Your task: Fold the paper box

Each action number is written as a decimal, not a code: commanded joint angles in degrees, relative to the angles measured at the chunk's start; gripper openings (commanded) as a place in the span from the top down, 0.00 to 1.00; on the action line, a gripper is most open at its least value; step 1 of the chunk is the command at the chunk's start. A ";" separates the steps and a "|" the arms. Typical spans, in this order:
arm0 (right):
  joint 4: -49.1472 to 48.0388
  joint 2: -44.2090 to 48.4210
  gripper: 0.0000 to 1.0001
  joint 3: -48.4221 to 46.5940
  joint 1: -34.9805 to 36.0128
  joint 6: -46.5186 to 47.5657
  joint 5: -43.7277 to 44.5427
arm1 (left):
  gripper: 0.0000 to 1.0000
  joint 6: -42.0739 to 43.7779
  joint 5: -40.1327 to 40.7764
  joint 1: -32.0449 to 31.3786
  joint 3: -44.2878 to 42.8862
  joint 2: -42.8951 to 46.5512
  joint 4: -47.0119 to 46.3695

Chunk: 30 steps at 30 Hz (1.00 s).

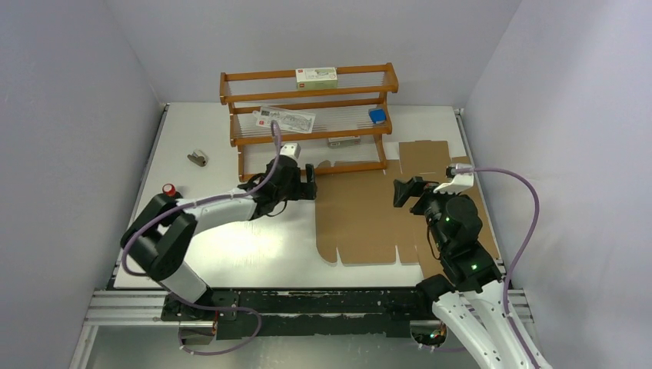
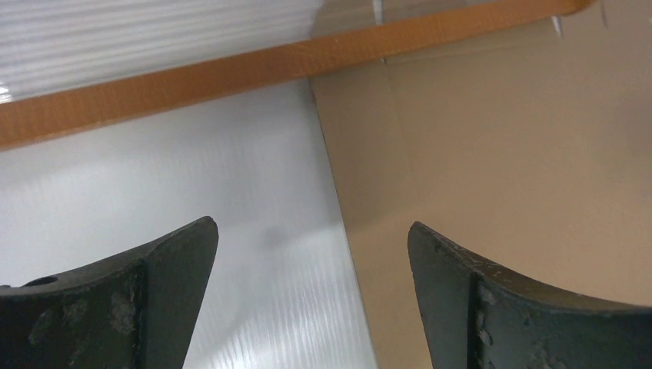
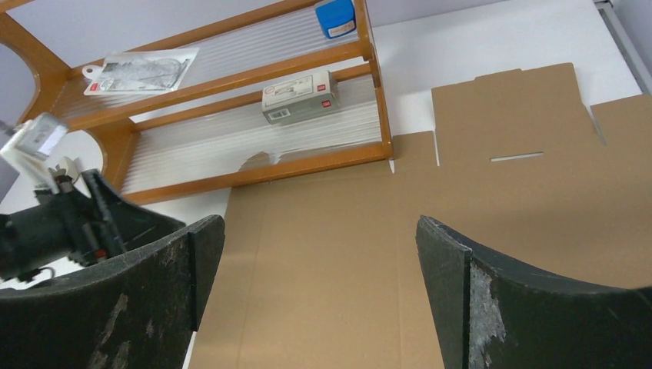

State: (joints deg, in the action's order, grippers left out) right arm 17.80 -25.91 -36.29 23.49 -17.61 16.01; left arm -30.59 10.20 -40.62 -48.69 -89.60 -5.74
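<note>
The paper box (image 1: 369, 215) lies flat on the white table as a brown die-cut cardboard sheet with flaps. Its far flaps (image 3: 507, 115) reach toward the back right. My left gripper (image 1: 311, 183) hovers open at the sheet's left edge (image 2: 338, 207), one finger over the table and the other over the cardboard. My right gripper (image 1: 406, 192) stands open above the sheet's right half, pointing left across the cardboard (image 3: 323, 261). Nothing lies between either pair of fingers.
An orange wooden shelf rack (image 1: 307, 115) stands behind the sheet, holding a white box (image 1: 317, 77), a leaflet (image 1: 286, 118), a blue item (image 1: 377, 115) and a grey box (image 3: 298, 96). A small grey object (image 1: 197, 158) and a dark bottle with a red cap (image 1: 168, 189) sit at the left.
</note>
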 commanded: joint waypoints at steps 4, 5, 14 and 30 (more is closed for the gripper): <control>-2.18 -1.17 0.00 0.65 0.22 -0.05 -0.72 | 0.02 0.32 7.89 -1.10 -5.47 -9.08 -6.06; -2.29 -1.46 0.00 0.63 0.22 0.03 -0.64 | 0.02 0.50 7.96 -1.15 -5.99 -10.43 -6.31; -2.69 -2.96 0.00 0.72 0.23 0.35 -0.89 | 0.02 3.40 11.91 -1.17 -15.15 -22.38 -6.04; -2.56 -4.65 0.00 0.13 0.22 0.82 -0.70 | 0.02 5.33 11.01 1.60 -32.96 -34.79 -4.51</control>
State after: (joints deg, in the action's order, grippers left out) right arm 16.60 -30.20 -35.92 23.49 -17.52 15.40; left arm -26.30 21.87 -39.99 -77.23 -122.67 -8.47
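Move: The rack's front bottom rail crosses ahead of the left hand; its middle lies about 9 cm ahead, 4 cm to the right and 6 cm lower. The left edge of the flat paper box is some 5 cm right, 3 cm back and 8 cm below. The small grey box on the rack's lower shelf stands about 17 cm ahead, 11 cm right and 4 cm lower. From the right hand, that rail's middle is roughly 17 cm ahead, 24 cm left and 23 cm down. Forward and down together at first, the left hand sinks about 6 cm to the height of the front rail, then runs on level and slightly to the right, some 12 cm forward in all. Its wide-open fingertips come up against the rail and push it away from the robot, while the wrist turns a little counter-clockwise and its left side rises about 10 degrees. ##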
